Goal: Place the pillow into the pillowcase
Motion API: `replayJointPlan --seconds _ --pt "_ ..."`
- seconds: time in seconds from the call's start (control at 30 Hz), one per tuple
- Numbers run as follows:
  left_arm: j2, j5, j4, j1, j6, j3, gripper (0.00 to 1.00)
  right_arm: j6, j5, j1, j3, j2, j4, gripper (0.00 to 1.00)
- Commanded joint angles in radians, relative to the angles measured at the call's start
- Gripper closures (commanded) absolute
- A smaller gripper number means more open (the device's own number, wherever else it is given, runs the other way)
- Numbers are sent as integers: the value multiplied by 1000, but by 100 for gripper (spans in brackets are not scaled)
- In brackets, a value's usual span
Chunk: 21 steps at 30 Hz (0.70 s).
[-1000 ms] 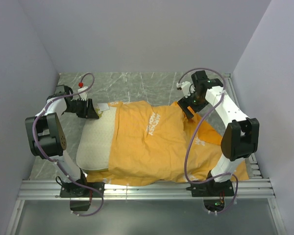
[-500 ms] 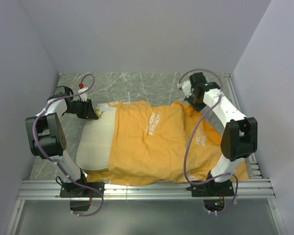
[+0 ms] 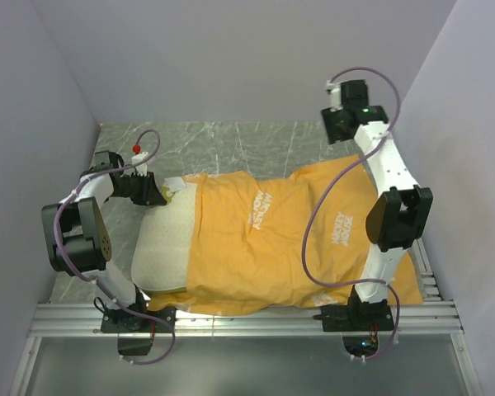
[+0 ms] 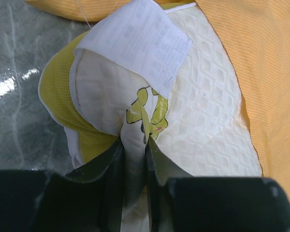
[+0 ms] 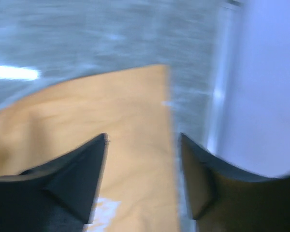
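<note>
The cream quilted pillow [image 3: 161, 243] lies at the left, its right part inside the orange pillowcase [image 3: 272, 239], which spreads across to the right arm. My left gripper [image 3: 155, 192] is at the pillow's far left corner. In the left wrist view the pillow [image 4: 208, 111] shows its yellow edge and white tag [image 4: 140, 43], and my left gripper [image 4: 134, 145] is shut on a fold of that corner. My right gripper [image 3: 341, 130] is raised over the pillowcase's far right corner. In the blurred right wrist view my right gripper [image 5: 142, 137] is open and empty above the pillowcase [image 5: 87, 125].
The grey marble table [image 3: 247, 144] shows behind the bedding. Walls close in the left, back and right sides; the right wall [image 5: 266, 72] is close to the right gripper. An aluminium rail [image 3: 247, 318] with both arm bases runs along the near edge.
My right gripper let go of the pillowcase's far right corner and rose up and back, open. That side of the pillowcase dropped flatter. My left gripper tightened on the pillow corner.
</note>
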Motion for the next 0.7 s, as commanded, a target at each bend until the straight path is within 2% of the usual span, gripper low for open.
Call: replayJointPlan --seconds 0.0,0.07,0.17,0.43,0.67 --pt "-58 34 -13 -16 -32 -43 75 130 -273 179 -55 -115 -76 38" --pt "-64 38 0 -21 -47 -49 75 163 -354 273 -112 -128 -62 40" --pt "-64 43 8 -41 -53 -63 75 219 -410 350 -114 -73 -48 40" --pt "-67 37 60 -76 -89 -104 75 365 -471 393 39 167 -42 38" --pt "-64 39 76 -87 -99 -109 74 413 -436 404 33 260 -24 37"
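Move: The far edge of the pillowcase, over its middle, is about 28 cm left of the right hand, 7 cm back and 19 cm below. At much that depth, the case's middle lettering lies 27 cm left and 18 cm back, its right lettering some 25 cm back and 4 cm right, and its far right corner level and roughly 9 cm right. From the left hand, that edge is some 34 cm right, 8 cm farther out and 4 cm lower. Sweep the open right gripper fast to the left, about 28 cm and a little back, along the pillowcase's far edge, then bring it down some 10 cm towards that edge over its middle, turning the fingers to point more steeply down and leftward. Keep the left gripper pinching the pillow's far left corner and draw it a couple of centimetres to the right. ##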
